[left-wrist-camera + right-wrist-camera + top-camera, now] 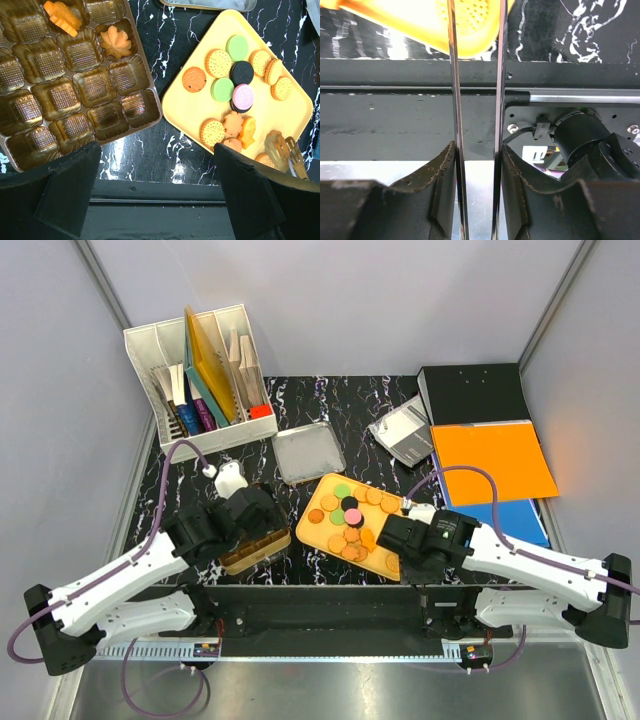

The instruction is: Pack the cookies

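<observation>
The cookies (350, 520) lie on a yellow plate (305, 523): tan rounds, two green, one pink, dark ones and orange shapes (235, 80). A tin with a brown compartment tray (75, 90) sits left of the plate (190, 107) and holds two orange leaf-shaped cookies (115, 42). My left gripper (157, 150) hangs open over the gap between tin (255, 548) and plate, holding nothing. My right gripper (477, 150) is shut on metal tongs (456, 100), whose tips (282, 150) rest at the plate's near right corner. A tan dotted cookie (472, 17) shows between the blades.
The tin's lid (308, 452) lies behind the plate. A white file organizer (200, 375) stands at the back left. A grey device (400, 435), a black binder (470, 392), an orange folder (495, 460) and a blue folder (510, 515) fill the right side.
</observation>
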`<state>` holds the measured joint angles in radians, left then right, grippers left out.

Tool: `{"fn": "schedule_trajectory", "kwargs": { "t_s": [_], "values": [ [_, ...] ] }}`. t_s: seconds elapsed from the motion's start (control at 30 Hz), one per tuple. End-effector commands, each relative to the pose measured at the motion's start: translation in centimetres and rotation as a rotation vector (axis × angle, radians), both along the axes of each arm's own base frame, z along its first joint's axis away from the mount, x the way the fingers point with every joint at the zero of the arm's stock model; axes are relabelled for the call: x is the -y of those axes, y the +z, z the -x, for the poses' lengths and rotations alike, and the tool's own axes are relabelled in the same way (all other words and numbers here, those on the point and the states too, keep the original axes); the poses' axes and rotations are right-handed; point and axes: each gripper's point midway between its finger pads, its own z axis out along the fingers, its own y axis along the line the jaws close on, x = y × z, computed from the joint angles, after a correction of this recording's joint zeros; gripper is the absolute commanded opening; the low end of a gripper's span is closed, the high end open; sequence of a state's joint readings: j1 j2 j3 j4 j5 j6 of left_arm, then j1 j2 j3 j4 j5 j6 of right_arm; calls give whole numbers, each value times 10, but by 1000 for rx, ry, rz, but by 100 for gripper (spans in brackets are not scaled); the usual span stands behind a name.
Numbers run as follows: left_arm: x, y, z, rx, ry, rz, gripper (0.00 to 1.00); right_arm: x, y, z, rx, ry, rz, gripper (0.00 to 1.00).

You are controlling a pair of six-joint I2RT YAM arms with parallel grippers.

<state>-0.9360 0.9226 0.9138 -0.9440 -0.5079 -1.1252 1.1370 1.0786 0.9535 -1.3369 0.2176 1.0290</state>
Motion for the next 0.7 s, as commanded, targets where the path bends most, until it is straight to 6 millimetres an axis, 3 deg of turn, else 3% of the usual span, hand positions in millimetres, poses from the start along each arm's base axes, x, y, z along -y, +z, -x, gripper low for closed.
{"fn": "schedule_trajectory", "kwargs": {
  "t_s": [0.0,0.17,0.4,0.67],
  "values": [
    [1,9,-2,29,-2,34,99,-5,32,-12,71,-2,-31,32],
    [-2,15,-4,50,9,38,99,-22,75,-34,185,17,-87,29],
    [-15,25,-4,72,43,34,99,-52,100,-55,247,101,-117,27],
    [-32,40,-3,103,93,35,99,-133,112,-67,265,254,-279,25]
  ]
}}
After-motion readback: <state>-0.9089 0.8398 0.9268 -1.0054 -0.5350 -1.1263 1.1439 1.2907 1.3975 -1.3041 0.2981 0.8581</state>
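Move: The right gripper holds tongs, their tips down round an orange leaf cookie near the yellow tray's near right corner, about 8 cm ahead and 4 cm left of the hand. The cookie box it is bound for lies some 36 cm left and 11 cm ahead, 11 cm below. A round biscuit sits about 5 cm ahead and 3 cm left, an orange fish cookie roughly 10 cm ahead and 11 cm left. From the left hand the box is about 6 cm left, 2 cm ahead, 15 cm below. Keep the right gripper squeezed on the tongs and lift the pinched leaf cookie off the yellow tray, rising about 9 cm while going left and forward; then level off and carry on left over the tray towards the cookie box. Let the tips swing some 15 degrees left and forward. Ease the open left gripper about 2.5 cm left and up. ##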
